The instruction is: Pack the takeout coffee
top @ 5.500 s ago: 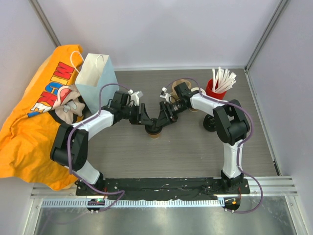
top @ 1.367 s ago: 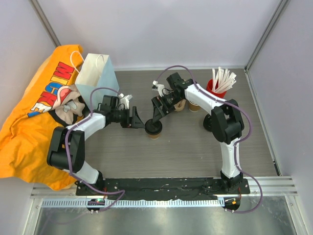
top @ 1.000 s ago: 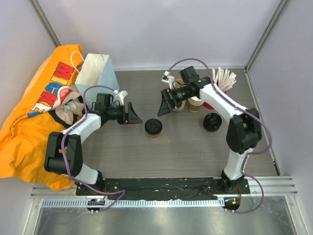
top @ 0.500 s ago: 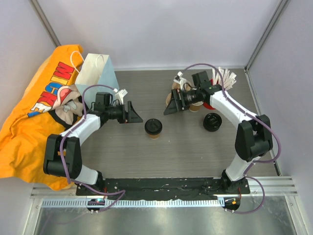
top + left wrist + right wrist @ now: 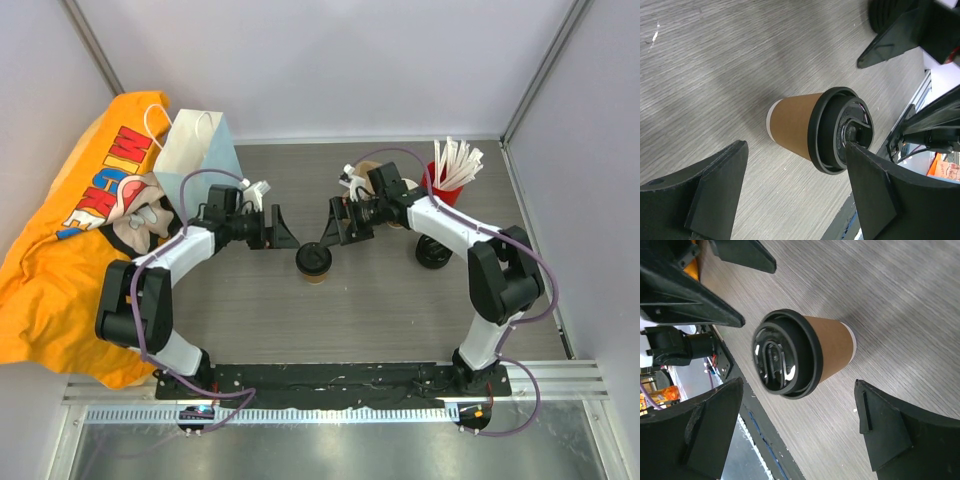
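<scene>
The takeout coffee (image 5: 314,261), a brown paper cup with a black lid, stands upright on the grey table, with nothing touching it. My left gripper (image 5: 279,231) hovers just to its upper left, jaws wide open. Just to its upper right my right gripper (image 5: 341,226) is also open and empty. In the left wrist view the takeout coffee (image 5: 796,129) lies ahead of the spread left gripper (image 5: 796,148). The right wrist view shows the takeout coffee (image 5: 827,347) lid-on ahead of the open right gripper (image 5: 799,385).
A white paper bag (image 5: 196,158) stands at the back left against an orange cloth (image 5: 60,250). Brown lidless cups (image 5: 404,188) sit behind the right arm. A red cup of white sticks (image 5: 441,178) and loose black lids (image 5: 434,250) are at the right.
My right gripper drew back toward the cups, then came back left near the coffee. The left gripper edged left away from the cup and opened wider. The cup stayed put.
</scene>
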### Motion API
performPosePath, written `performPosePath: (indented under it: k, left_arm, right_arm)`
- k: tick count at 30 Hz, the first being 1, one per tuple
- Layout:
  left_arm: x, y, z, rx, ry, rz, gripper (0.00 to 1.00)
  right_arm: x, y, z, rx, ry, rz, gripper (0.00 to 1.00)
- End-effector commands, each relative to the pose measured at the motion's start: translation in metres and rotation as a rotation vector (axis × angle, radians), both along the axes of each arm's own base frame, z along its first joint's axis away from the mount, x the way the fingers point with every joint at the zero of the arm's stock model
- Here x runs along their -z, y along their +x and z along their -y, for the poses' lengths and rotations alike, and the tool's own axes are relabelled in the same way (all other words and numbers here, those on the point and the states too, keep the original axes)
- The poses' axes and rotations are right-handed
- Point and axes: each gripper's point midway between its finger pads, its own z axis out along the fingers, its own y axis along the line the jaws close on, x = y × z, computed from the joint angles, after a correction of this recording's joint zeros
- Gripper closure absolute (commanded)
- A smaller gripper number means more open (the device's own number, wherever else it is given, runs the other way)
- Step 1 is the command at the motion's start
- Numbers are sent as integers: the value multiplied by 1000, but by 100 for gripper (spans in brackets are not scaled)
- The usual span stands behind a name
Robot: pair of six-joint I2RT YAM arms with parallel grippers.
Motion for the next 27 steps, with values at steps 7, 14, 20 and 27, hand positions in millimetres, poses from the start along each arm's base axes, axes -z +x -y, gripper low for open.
performPosePath:
  k: [7, 14, 20, 27]
  left_arm:
    - [-11, 5, 16, 45, -16, 58, 18]
    - [-8, -2, 21, 71, -22, 55, 18]
    - [-1, -4, 23, 82, -14, 43, 19]
    - [8, -6, 23, 86, 1, 28, 20]
  right_arm:
    - [27, -10, -16, -32, -31, -7, 4]
    - [30, -9, -20, -40, -21, -20, 9]
    - [36, -9, -22, -43, -24, -36, 19]
    - [37, -6, -24, -43, -19, -46, 31]
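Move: The lidded cup stands some 5 cm back and 5 cm to the right of the left hand, its middle about 5 cm lower. From the right hand it is roughly 6 cm back, 4 cm left and 7 cm below. The cup stack stands about 13 cm right and 3 cm ahead of the right hand, the cup carrier 13 cm ahead and 6 cm right. The bag is about 12 cm ahead and 17 cm left of the left hand. Lower the right gripper about 4.5 cm beside the lidded cup while easing it a little back and left, and from midway start closing its wide-open fingers around the lid, stopping well short of shut. Bring the left gripper about 2 cm right and slightly back towards the cup's other side, sinking a touch at the end, fingers kept wide open. ##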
